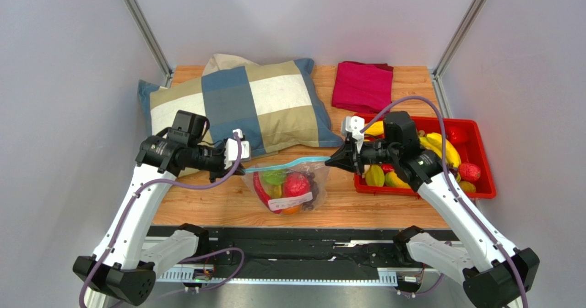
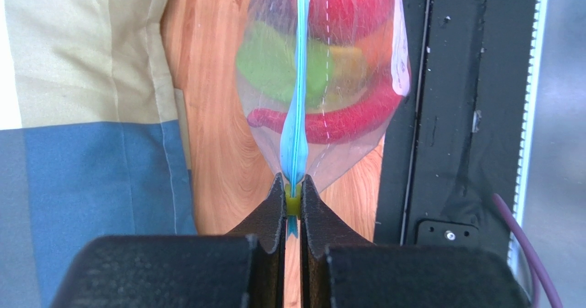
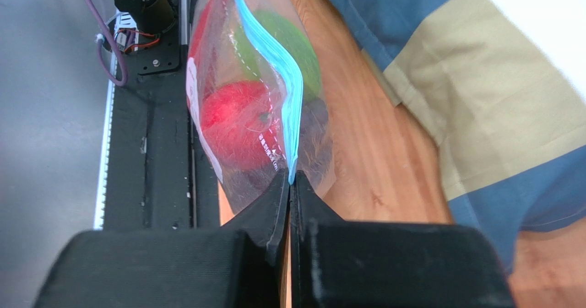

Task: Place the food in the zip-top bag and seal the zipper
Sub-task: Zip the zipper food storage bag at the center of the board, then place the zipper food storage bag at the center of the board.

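The zip-top bag [image 1: 289,188] hangs just above the table between my two grippers, its teal-blue zipper [image 1: 285,164] slightly slack and curved. Inside it the food shows through: a red apple [image 1: 297,184], a green mango [image 1: 274,177], an orange piece [image 1: 291,209]. My left gripper [image 2: 294,184] is shut on the zipper's [image 2: 298,81] left end, a small yellow-green piece pinched between its fingers. My right gripper [image 3: 290,179] is shut on the zipper's [image 3: 275,61] right end, with the red apple [image 3: 234,122] and dark grapes [image 3: 316,133] just beyond. The strip looks pressed together along its length.
A red tray [image 1: 440,193] at the right holds bananas [image 1: 443,149], a red apple [image 1: 470,171] and mangoes [image 1: 375,176]. A patchwork pillow [image 1: 241,105] lies at the back left, close behind my left gripper [image 1: 242,170]. A folded red cloth [image 1: 362,85] lies at the back.
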Tool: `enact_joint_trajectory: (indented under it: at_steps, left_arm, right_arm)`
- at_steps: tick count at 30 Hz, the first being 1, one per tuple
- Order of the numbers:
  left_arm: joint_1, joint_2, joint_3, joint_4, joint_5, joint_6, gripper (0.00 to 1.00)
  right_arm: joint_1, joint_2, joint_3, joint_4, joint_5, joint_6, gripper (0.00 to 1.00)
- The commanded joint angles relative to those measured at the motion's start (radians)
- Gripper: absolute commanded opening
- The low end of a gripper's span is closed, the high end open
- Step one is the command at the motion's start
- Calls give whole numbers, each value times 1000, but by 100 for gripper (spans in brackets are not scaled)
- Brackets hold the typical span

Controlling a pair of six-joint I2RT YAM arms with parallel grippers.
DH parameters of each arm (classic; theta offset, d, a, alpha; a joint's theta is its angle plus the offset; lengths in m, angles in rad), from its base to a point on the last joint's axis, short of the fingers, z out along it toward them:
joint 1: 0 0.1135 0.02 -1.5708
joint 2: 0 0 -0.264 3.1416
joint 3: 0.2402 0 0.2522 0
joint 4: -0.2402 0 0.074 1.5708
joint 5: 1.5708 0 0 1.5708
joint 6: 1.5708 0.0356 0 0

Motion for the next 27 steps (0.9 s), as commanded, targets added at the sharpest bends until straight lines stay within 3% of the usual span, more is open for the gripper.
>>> enact_joint_trajectory:
  at_steps: [1, 10, 17, 18, 19, 20, 21, 22, 23, 24, 25, 26, 27]
  left_arm:
    - [6, 100, 59, -21, -20, 8, 0]
    - [51, 311, 79, 406, -174, -212, 0]
    - [65, 446, 156, 528, -209, -298, 1]
    - [71, 459, 168, 534, -213, -330, 6]
    - [74, 462, 175, 524, -214, -340, 23]
    - [75, 462, 185, 508, -207, -350, 32]
    - [88, 447, 198, 493, -174, -368, 39]
    - [94, 431, 199, 481, -158, -388, 68]
    - [101, 410, 200, 481, -145, -417, 82]
    - [106, 372, 206, 481, -125, -475, 86]
    - [108, 355, 212, 476, -123, -503, 99]
    - [109, 333, 237, 470, -125, -559, 99]
    - [109, 306, 257, 464, -134, -592, 99]
  right_arm:
    - [4, 114, 45, 40, 75, 147, 0]
    - [-107, 356, 135, 218, 192, 283, 0]
    - [-124, 460, 188, 322, 278, 315, 0]
    - [-125, 477, 201, 318, 278, 308, 0]
    - [-128, 488, 236, 300, 276, 306, 7]
    - [-136, 496, 258, 242, 258, 309, 15]
    - [-140, 497, 270, 217, 249, 320, 34]
    - [-148, 488, 275, 201, 240, 357, 45]
    - [-163, 468, 268, 192, 232, 378, 55]
    - [-171, 429, 261, 191, 230, 397, 67]
    - [-177, 401, 249, 192, 232, 415, 73]
    - [-192, 379, 248, 191, 238, 450, 83]
    - [-200, 358, 248, 189, 240, 469, 86]
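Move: Some 16 cm ahead of the left hand, 17 cm to its right and 22 cm below lies the middle of the board, where the bag is taken; from the right hand it is about 15 cm ahead and 12 cm left, 22 cm down. The held bag's middle hangs 14 cm right of the left hand, 2 cm back and 13 cm lower. The striped pillow's middle is 32 cm ahead of and 6 cm left of the left hand; the red bin's is 13 cm ahead of and 40 cm right of the right hand. Swinging the bag out by both ends of its zipper, the two hands travel forward together about 16 cm towards the pillow, sinking some 5 cm on the way, while their fingers turn 25 to 30 degrees towards forward (left counter-clockwise, right clockwise). Slowing to a stop, both grippers open wide, let go of the zipper ends and rise slightly. ##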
